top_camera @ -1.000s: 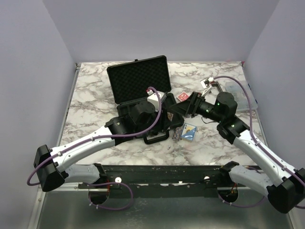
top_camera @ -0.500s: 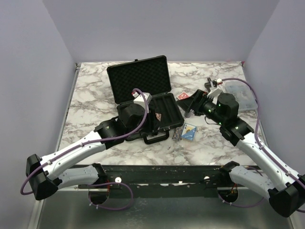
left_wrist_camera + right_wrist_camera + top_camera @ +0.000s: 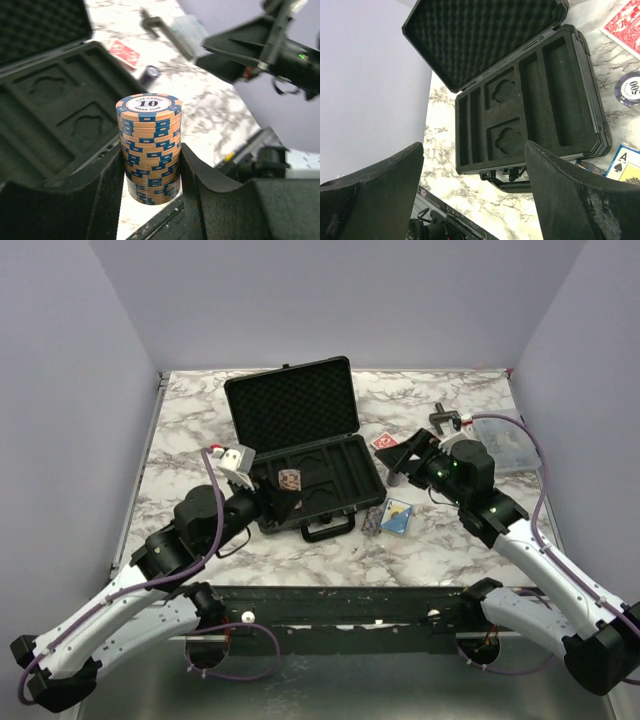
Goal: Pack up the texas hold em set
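Note:
The black case [image 3: 300, 435] lies open, its foam lid up and its slotted tray [image 3: 535, 110] bare. My left gripper [image 3: 150, 175] is shut on a tall stack of tan and blue chips [image 3: 149, 145], held on its side above the tray's front left part [image 3: 289, 479]. My right gripper [image 3: 475, 190] stands open and holds nothing, just right of the case [image 3: 402, 465]. A red deck [image 3: 383, 441] lies right of the tray, a blue deck [image 3: 397, 516] lies nearer me, and a dark chip stack [image 3: 629, 89] stands between them.
A dark T-shaped tool [image 3: 447, 417] and a clear plastic box [image 3: 505, 440] sit at the back right. A few small dark pieces [image 3: 371, 521] lie beside the blue deck. The case's handle [image 3: 327, 529] points toward the arm bases.
My left arm has drawn back to the left and toward me, keeping the chip stack in its grip. The right gripper has shifted slightly right, away from the case, and opened wider.

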Available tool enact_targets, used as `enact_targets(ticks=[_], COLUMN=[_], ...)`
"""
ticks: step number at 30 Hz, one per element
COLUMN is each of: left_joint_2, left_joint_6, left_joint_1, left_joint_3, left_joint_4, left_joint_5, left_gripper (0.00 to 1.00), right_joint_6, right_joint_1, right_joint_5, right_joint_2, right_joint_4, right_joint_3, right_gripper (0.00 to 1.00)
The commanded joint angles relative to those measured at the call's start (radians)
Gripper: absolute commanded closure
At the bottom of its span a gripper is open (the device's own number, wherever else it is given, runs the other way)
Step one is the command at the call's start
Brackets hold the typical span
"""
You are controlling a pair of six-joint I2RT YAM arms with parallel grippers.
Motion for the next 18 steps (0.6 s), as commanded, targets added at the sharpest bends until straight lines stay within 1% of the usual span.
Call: enact_targets(ticks=[1,2,3,6,11,18], left_joint_2=[0.033,0.056,0.084,0.15,0.254,0.44], left_joint_6=[-0.08,-0.096,-0.1,-0.099,-0.09,-0.05], left_joint_1=[0.089,0.137,0.185,0.279,0.378,0.458], left_joint_3=[0.04,0.058,0.077,0.088,0.097,0.184], left_joint_4=[-0.139,-0.187,-0.225,-0.251,-0.248,-0.239], left_joint_5=[-0.163,-0.158,-0.124,-0.053,-0.051,-0.056], left_gripper=[1.0,1.0,1.0,1.0,1.0,1.0], right_joint_6=[0.016,0.008,0.004,0.0,-0.022,-0.045], right_joint_1=[0.007,0.007,0.007,0.007,0.008,0.007], right_joint_5=[0.036,0.011,-0.003,-0.034,-0.102,-0.095], right_joint_2=[0.03,0.04,0.048,0.075,0.1,0.103], right_joint_4=[-0.022,-0.019,-0.018,-0.019,-0.032,-0.065], right_joint_3=[-0.017,-0.017,-0.016,-0.005,0.023,0.007], right_gripper=[0.15,0.15,0.15,0.16,0.17,0.18])
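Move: The left hand, holding the orange-and-blue chips, has the case's left-hand slots roughly 13 cm ahead, 3 cm left and 25 below; the card recesses are 15 ahead and 11 right, the handle 4 ahead and 12 right. From the open right hand, the loose chip stack lies about 4 cm back, 9 left and 23 down, the ace deck 3 back and 3 left, the purple chips 10 ahead and 4 left, about as low. Still pinching the orange-and-blue chip stack, the left hand sinks some 12 cm while swinging about 9 cm forward and as far left, towards the case's left-hand slots, its fingers turning counter-clockwise and tipping down. The right hand, empty and wide open, lowers about 4 cm with a slight shift left, touching nothing. ##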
